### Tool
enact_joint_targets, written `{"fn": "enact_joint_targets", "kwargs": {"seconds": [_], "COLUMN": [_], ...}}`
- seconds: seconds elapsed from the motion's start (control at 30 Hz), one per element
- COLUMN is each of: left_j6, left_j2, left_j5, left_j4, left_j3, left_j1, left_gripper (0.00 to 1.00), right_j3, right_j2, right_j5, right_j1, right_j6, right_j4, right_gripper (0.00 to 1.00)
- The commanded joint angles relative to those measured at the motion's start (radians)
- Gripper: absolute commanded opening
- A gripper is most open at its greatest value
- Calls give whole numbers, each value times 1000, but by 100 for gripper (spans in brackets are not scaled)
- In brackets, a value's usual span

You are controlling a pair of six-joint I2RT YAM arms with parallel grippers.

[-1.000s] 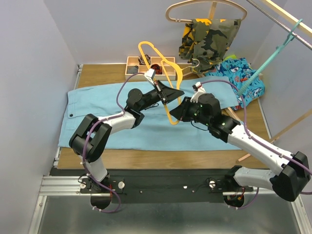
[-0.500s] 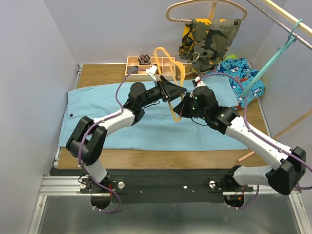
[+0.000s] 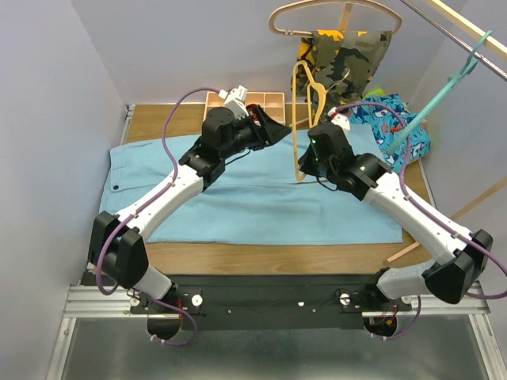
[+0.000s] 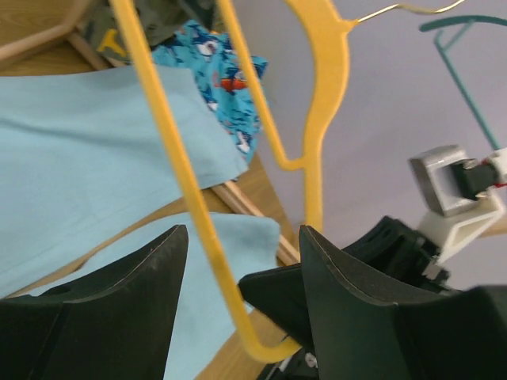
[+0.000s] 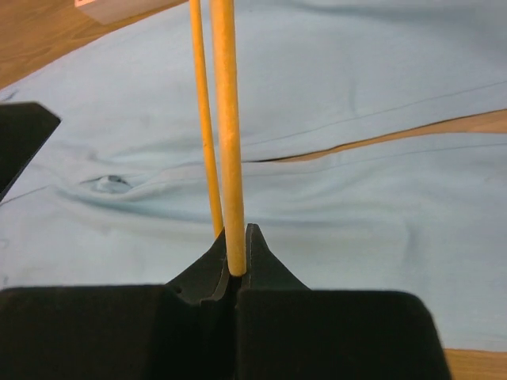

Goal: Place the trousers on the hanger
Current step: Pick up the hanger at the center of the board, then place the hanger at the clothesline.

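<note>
The light blue trousers [image 3: 238, 198] lie flat across the table, also under my right wrist [image 5: 356, 158]. The thin teal hanger [image 3: 434, 99] hangs from the rail at the upper right, away from both arms. My right gripper [image 3: 306, 176] is shut on the lower end of a yellow hanger [image 3: 299, 119], which it holds upright over the trousers; the end is pinched between the fingertips [image 5: 238, 237]. My left gripper [image 3: 277, 131] is open just left of that yellow hanger. One of its bars [image 4: 170, 150] runs just beyond the spread fingers [image 4: 242, 233] without being gripped.
A camouflage garment [image 3: 341, 59] hangs from a pale wooden hanger [image 3: 333, 12] at the back. A blue shark-print cloth [image 3: 392, 119] lies at the back right. A wooden compartment tray [image 3: 265, 99] stands behind the left gripper. A clothes rail [image 3: 459, 28] crosses the upper right.
The left gripper has let go of the yellow hanger, opened and drawn back. The right gripper has shut on the hanger's lower end and swung it upright, toward the back right.
</note>
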Motion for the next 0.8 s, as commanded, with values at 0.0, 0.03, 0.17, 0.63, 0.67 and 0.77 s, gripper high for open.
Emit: {"fn": "enact_joint_targets", "kwargs": {"seconds": [0.0,0.03,0.17,0.63,0.67,0.77], "left_j6": [134,137,137,151,151,157], "left_j2": [-81,-89,-136,-172,-173,-178], "left_j5": [-137,-140,-137,-100,-94,-79], "left_j4": [-176,-189,-199,-191,-188,-187], "left_j3": [-9,-20,-54,-111,-114,-125], "left_j1": [29,35,62,119,125,133], "left_gripper": [67,67,67,67,67,67], "right_j3": [173,203,320,460,475,500], "right_j2": [80,112,169,276,284,307], "right_j5": [257,283,399,410,415,392], "right_j1": [51,63,73,190,200,224], "right_j6": [-4,16,119,349,361,381], "right_j4": [-141,-193,-336,-715,-732,-741], "right_gripper": [1,1,1,1,1,1]}}
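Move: The light-blue trousers lie flat on the board. Their middle is about 14 cm left of the right hand, 3 cm ahead and some 24 cm below; the compartment box is about 28 cm ahead and 16 cm left, on the board. The hanging camouflage cloth is about 28 cm ahead, 9 cm right, near hand height. From the empty left hand, the trousers' middle is about 8 cm left, 1 cm back and 32 cm below. The yellow hanger, still pinched near one end in the right fingers, is lifted a couple of centimetres and slightly forward, then drawn back about 4 cm and a little down, while the wrist turns clockwise and rolls its left side down, some 20 degrees in all. The left hand, fingers staying open, backs off about 8 cm to its left and sinks a little. ##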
